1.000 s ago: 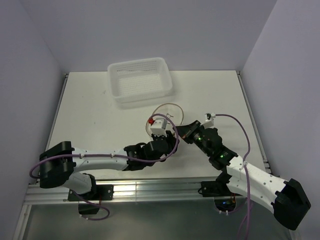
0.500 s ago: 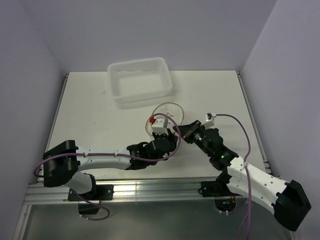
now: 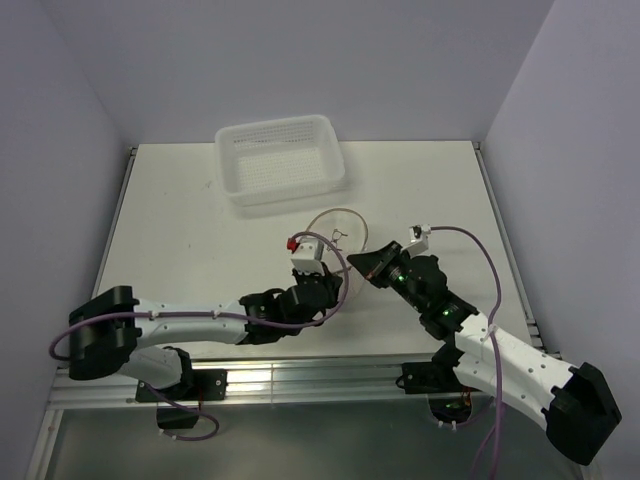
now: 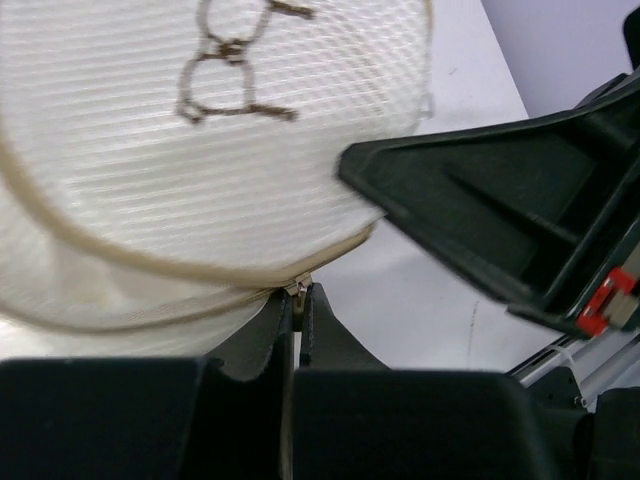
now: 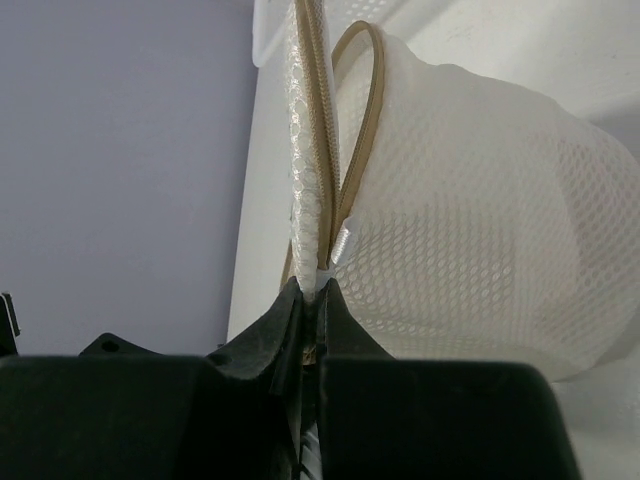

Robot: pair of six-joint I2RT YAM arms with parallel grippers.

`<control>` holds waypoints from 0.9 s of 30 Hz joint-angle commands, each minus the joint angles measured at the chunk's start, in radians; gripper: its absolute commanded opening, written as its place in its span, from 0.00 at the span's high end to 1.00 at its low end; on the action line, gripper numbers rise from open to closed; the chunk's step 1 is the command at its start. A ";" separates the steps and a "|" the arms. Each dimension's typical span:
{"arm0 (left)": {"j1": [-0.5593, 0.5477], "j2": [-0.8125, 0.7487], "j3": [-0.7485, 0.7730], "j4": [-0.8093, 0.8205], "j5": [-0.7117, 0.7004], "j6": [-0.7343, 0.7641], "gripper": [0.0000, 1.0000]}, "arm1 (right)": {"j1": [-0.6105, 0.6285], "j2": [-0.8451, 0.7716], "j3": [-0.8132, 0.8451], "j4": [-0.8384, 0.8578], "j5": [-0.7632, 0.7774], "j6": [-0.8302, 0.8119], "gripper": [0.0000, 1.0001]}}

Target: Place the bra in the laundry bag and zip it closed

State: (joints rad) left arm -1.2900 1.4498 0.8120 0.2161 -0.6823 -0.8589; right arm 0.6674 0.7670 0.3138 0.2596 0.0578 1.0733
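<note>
The laundry bag (image 3: 338,232) is a round pale mesh case held up on edge between both arms, its brown bra drawing (image 4: 232,62) facing the left wrist camera. My left gripper (image 4: 298,300) is shut on the small metal zipper pull (image 4: 298,286) at the bag's beige zipper band (image 4: 150,265). My right gripper (image 5: 317,286) is shut on the bag's rim (image 5: 308,180) where the mesh (image 5: 480,250) and the zipper tape meet. From above, the left gripper (image 3: 330,270) and right gripper (image 3: 358,262) sit close together at the bag's near edge. The bra is hidden.
A white perforated basket (image 3: 282,160) stands at the back of the white table (image 3: 180,240). Purple-grey walls close in the left, back and right sides. The right gripper's black body (image 4: 500,215) sits close beside the left fingers.
The left jaws have closed from part open onto the zipper pull. The left wrist has shifted slightly left and the bag has tipped a little with it. The right gripper keeps its grip.
</note>
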 commanded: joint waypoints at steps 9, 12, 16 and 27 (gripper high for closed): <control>0.012 -0.346 -0.227 -0.194 -0.109 -0.077 1.00 | -0.156 0.018 0.080 -0.042 -0.211 -0.163 1.00; 0.030 -0.452 -0.275 -0.290 -0.137 -0.078 1.00 | -0.232 0.044 0.110 -0.062 -0.294 -0.211 1.00; 0.063 -0.569 -0.307 -0.397 -0.161 -0.088 1.00 | -0.321 0.121 0.174 -0.091 -0.425 -0.279 1.00; 0.017 -0.472 -0.288 -0.121 -0.054 -0.040 1.00 | -0.293 0.186 0.275 -0.163 -0.454 -0.326 0.18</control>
State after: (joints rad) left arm -1.2549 0.9127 0.4923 0.0441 -0.6842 -0.9192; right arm 0.3828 1.0111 0.5701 0.1303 -0.4953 0.7948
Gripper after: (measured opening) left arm 0.037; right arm 0.684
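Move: The left fingers already pinch the zip pull on the laundry bag's near rim; the rim's still-open left side lies about 9 cm to the left and 5 cm ahead, level with the hand. The lid's middle with its bow mark is some 8 cm ahead and 2 cm left. The right fingers already hold the zip end by the white tab, 1 cm ahead and 1 cm left of them, with the pull 3 cm back and 1 cm left. Keeping its pinch on the zip pull, the left hand draws it about 11 cm to the left along the bag's rim and slightly back, rising some 3 cm in the later part and sinking again at the end as the sideways pull stops. The right hand first anchors the zip end, rising 2 to 3 cm while it turns some 20 degrees counter-clockwise, then opens its fingers wide, lets go of the tab and shifts about 2 cm forward and to the right. ##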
